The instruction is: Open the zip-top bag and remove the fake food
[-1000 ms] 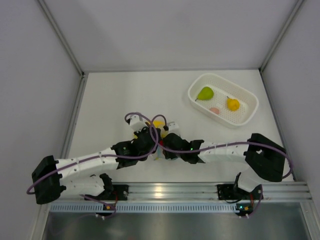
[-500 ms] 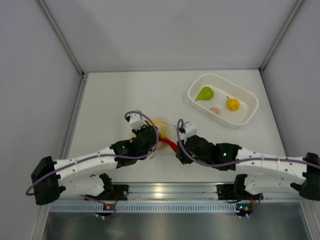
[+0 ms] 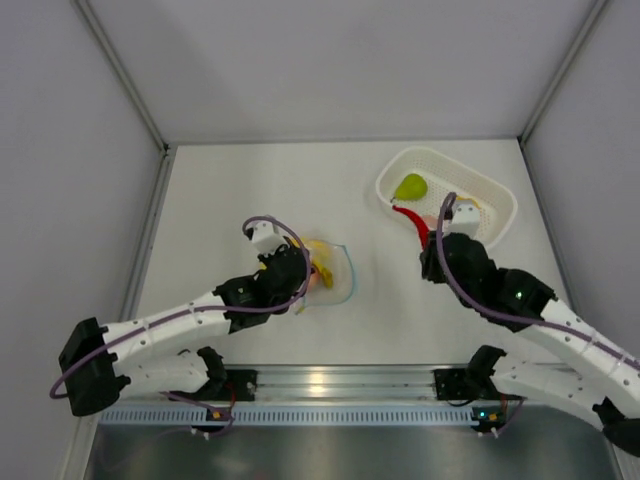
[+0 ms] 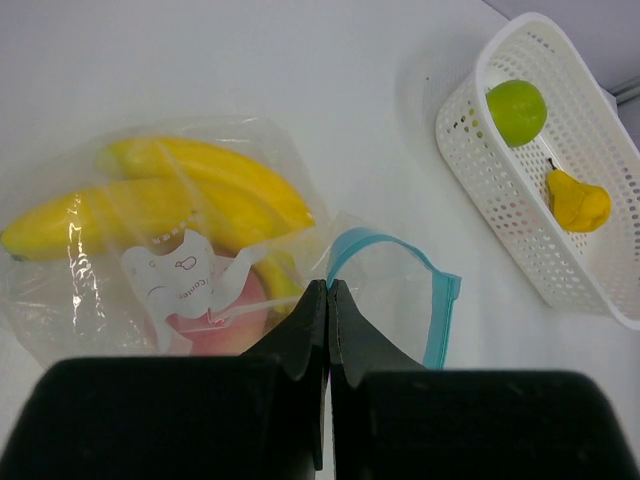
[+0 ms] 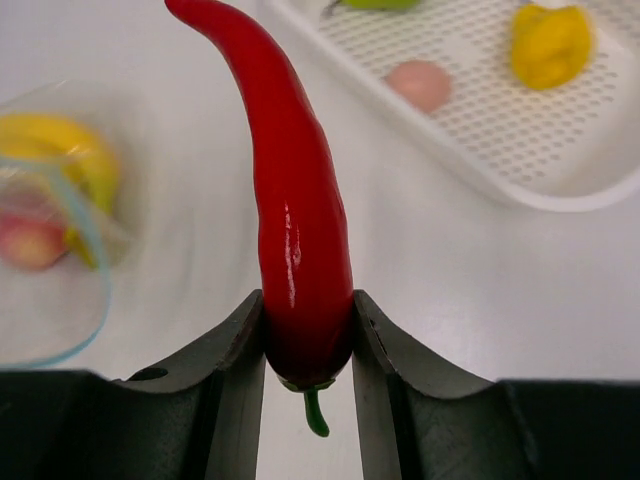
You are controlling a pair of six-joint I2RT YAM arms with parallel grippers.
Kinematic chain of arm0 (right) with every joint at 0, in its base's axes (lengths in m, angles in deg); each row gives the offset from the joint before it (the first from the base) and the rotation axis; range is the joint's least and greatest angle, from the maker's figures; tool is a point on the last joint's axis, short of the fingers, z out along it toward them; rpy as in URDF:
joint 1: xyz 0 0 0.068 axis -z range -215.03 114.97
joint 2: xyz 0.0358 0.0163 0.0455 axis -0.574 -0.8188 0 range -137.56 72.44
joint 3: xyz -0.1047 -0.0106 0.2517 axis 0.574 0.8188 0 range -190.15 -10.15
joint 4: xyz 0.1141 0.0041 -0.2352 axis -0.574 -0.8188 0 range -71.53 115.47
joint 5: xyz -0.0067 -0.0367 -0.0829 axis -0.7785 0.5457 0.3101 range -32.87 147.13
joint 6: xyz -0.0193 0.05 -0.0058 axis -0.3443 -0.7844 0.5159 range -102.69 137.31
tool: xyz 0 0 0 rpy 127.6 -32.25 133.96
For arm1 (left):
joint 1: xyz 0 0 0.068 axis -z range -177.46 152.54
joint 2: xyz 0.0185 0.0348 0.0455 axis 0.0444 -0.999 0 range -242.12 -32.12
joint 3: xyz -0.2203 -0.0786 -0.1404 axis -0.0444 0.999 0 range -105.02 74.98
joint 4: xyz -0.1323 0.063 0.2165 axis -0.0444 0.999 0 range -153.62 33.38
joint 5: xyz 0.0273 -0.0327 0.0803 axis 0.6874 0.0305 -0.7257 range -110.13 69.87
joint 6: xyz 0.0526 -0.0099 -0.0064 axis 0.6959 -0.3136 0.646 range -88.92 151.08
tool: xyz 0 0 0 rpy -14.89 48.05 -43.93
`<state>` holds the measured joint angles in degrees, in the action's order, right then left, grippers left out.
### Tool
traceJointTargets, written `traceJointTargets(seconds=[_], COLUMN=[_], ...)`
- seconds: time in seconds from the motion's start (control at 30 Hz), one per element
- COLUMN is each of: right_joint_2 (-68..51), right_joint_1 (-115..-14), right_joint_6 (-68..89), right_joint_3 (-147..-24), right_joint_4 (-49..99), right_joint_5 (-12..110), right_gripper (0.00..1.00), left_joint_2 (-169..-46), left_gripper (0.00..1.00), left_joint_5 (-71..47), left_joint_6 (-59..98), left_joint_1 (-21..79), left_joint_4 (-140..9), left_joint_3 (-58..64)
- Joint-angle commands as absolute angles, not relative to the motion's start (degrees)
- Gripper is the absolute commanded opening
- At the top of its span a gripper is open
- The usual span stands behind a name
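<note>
The zip-top bag [image 3: 336,270] lies left of centre, its blue-edged mouth [image 4: 400,290] gaping. A yellow banana bunch [image 4: 180,195] and a pink piece [image 4: 215,322] are inside it. My left gripper [image 4: 328,287] is shut on the bag's film at the mouth edge. My right gripper [image 5: 307,330] is shut on the stem end of the red chili pepper [image 5: 298,200]. It holds the chili [image 3: 411,221] above the table, with the tip at the near rim of the white basket [image 3: 497,232].
The white perforated basket [image 4: 500,205] at the back right holds a green pear [image 3: 410,186], a yellow-orange fruit [image 5: 550,42] and a pink piece [image 5: 421,85]. Grey walls close in both sides and the back. The arm bases sit on the rail at the near edge.
The right gripper has drawn the red chili pepper out of the bag and carried it right and back to the basket. The left gripper has kept its hold on the bag.
</note>
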<state>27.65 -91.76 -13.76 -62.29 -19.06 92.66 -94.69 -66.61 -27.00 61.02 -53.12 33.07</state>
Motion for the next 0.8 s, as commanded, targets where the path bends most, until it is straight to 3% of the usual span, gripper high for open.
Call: traceJointTargets(seconds=[0.0,0.07,0.17,0.33,0.43,0.53,0.6,0.77], right_joint_2=[22.2,16.9,8.1,-3.9,-11.5,-17.7,-20.3,-12.8], right_joint_1=[-72.1,-61.1,-52.6,-47.3,-45.0,-44.5,-44.5,-46.4], right_joint_6=[-2.4,-0.2,1.9,4.7,4.5,5.4,4.7,2.0], right_joint_3=[-66.0,-66.9,-70.1,-75.7,-79.5,-83.4,-86.1,-84.4], right_joint_4=[-16.6,-14.3,-12.0,-6.0,-4.8,-4.7,-5.6,-4.4], right_joint_5=[88.5,84.5,83.1,81.7,80.3,78.9,81.1,80.2], right_gripper=[0.23,0.23,0.24,0.25,0.30,0.56,0.98,0.99], left_joint_2=[-92.6,-91.9,-90.7,-88.6,-87.8,-88.3,-88.8,-89.1], left_gripper=[0.00,0.00,0.00,0.00,0.00,0.00,0.00,0.00], left_joint_5=[-64.5,-63.6,-63.0,-61.6,-59.9,-57.8,-56.5,-55.5], left_joint_6=[-25.3,-24.9,-24.8,-23.9,-23.9,-23.6,-23.0,-23.9], left_joint_1=[60.9,60.9,60.9,60.8,60.8,60.9,60.9,61.0], left_joint_4=[-53.3,-53.2,-52.7,-51.8,-52.0,-51.9,-51.9,-52.0], left_joint_3=[30.4,30.2,30.2,29.4,28.7,27.8,27.1,26.3])
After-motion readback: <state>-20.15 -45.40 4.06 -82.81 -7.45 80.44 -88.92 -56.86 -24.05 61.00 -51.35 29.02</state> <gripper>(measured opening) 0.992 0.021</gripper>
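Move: The right hand already pinches the red chili by its stem end, and the white basket's middle lies about 30 cm ahead of it, 11 cm to its right and 18 cm below. In the basket, the yellow fruit is some 29 cm ahead and 17 right, the pink egg 25 ahead and 6 right, and the green pear 34 ahead and nearly in line. From the left hand the basket is roughly 24 cm ahead and 46 right. Lets go of the chili over the near part of the basket, the right fingers opening wide late on, after a quick sweep about 20 cm forward and 13 cm right that sinks some 9 cm while the hand turns clockwise and tips down. Still pinching the bag's edge, the left hand lifts it about 5 cm, easing a little back and left. ##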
